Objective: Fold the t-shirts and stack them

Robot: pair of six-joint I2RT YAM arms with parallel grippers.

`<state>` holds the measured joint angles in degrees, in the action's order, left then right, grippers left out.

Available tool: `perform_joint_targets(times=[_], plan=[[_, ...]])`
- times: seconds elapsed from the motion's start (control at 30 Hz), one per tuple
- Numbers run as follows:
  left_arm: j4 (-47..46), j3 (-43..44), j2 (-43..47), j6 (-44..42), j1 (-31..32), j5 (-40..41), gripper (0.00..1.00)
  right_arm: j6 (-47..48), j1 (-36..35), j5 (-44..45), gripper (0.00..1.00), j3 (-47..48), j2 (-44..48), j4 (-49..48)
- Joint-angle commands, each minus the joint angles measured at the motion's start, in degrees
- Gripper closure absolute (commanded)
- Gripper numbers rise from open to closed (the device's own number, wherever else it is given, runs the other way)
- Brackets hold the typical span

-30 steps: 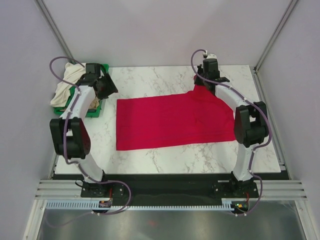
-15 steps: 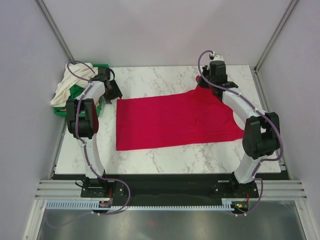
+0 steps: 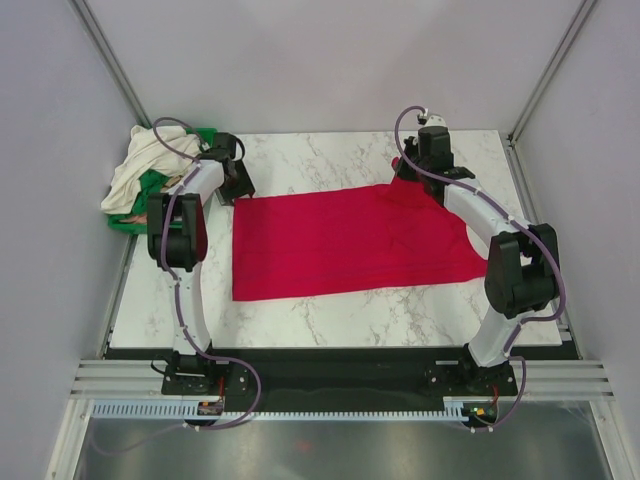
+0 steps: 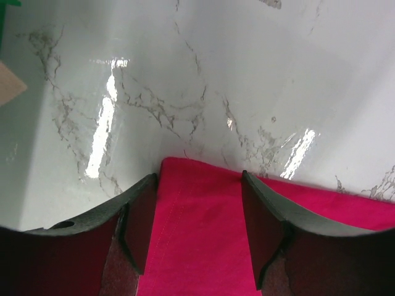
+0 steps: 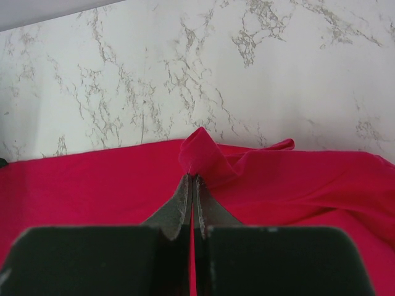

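The crimson-red t-shirt (image 3: pixel 340 245) lies spread flat on the marble table. My left gripper (image 3: pixel 240 192) is open at the shirt's far left corner; in the left wrist view (image 4: pixel 197 197) the jaws straddle that red corner (image 4: pixel 197 234). My right gripper (image 3: pixel 412 176) is shut on a pinched fold at the shirt's far right edge; the fold (image 5: pixel 200 154) bunches up just past the tips (image 5: pixel 193 179). Cream-white and tan shirts (image 3: pixel 135 170) lie heaped at the far left on a green tray (image 3: pixel 205 135).
The marble table (image 3: pixel 320 160) ends in a black strip at the near edge. Frame posts stand at the far corners, with grey walls on both sides. A beige bit (image 4: pixel 9 83) shows at the left of the left wrist view.
My left arm has swung from the tray rightward and down to the red shirt's far left corner. My right gripper has held the far right edge, shifting slightly.
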<state>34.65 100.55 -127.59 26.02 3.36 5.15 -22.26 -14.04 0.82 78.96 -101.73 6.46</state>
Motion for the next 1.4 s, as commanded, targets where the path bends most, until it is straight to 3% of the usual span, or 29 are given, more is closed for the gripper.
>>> perform_joint_targets(times=[0.0, 0.07, 0.17, 0.2, 0.43, 0.6, 0.97, 1.37], plan=[[-0.9, 3.2, -2.3, -0.6, -0.4, 1.6, 0.37, 0.6, -0.1, -0.7, 1.00, -0.5, 1.7, -1.6], [-0.8, 3.9, -2.8, -0.8, -0.4, 1.5, 0.40, 0.6, 0.0, -0.6, 1.00, -0.8, 1.8, -1.5], [-0.8, 4.3, -3.6, -1.0, -0.4, 1.0, 0.55, 0.8, -0.1, -0.6, 1.00, -1.3, 1.9, -1.6], [-0.8, 4.3, -3.7, -1.1, -0.4, 0.7, 0.66, 0.7, -0.1, -0.6, 1.00, -1.4, 2.2, -1.6], [-0.7, 3.1, -0.4, -0.7, -0.1, 0.4, 0.97, 0.8, 0.0, -0.3, 1.00, -1.7, 4.3, -1.3], [-0.6, -2.3, 6.6, 0.0, -0.1, 1.5, 0.98, 1.3, 0.0, 3.1, 1.00, -5.0, 9.7, -1.0], [-6.1, -21.3, 25.4, 3.4, -0.1, 3.4, 0.98, -1.0, 0.1, 11.9, 1.00, -23.7, 26.0, -1.0], [-10.3, -36.7, 38.2, 4.4, 0.0, 2.7, 0.98, -6.4, 1.9, 19.7, 1.00, -33.1, 34.1, 3.1]])
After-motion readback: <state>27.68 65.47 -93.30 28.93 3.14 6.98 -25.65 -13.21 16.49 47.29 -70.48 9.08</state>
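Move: The t-shirt's far left corner lies between the left hand's open fingers, about 1 cm ahead, 1 cm left and 1 cm lower; the green bin is some 23 cm to that hand's left and 5 cm farther out, the shirt's near left corner about 30 cm back and 4 cm right. The right hand already holds a pinch of the far edge high up; the shirt's near right corner lies roughly 22 cm back, 20 cm right and 16 cm below that hand. Nearly still at first, the left hand closes its fingers on the far left corner, then draws it back about 12 cm towards the near edge, lifting some 6 cm. The right hand keeps its pinch, sinks slightly, then carries the cloth back about 14 cm and to the right towards the near right corner, rising in a low arc, sinking again and turning clockwise. ##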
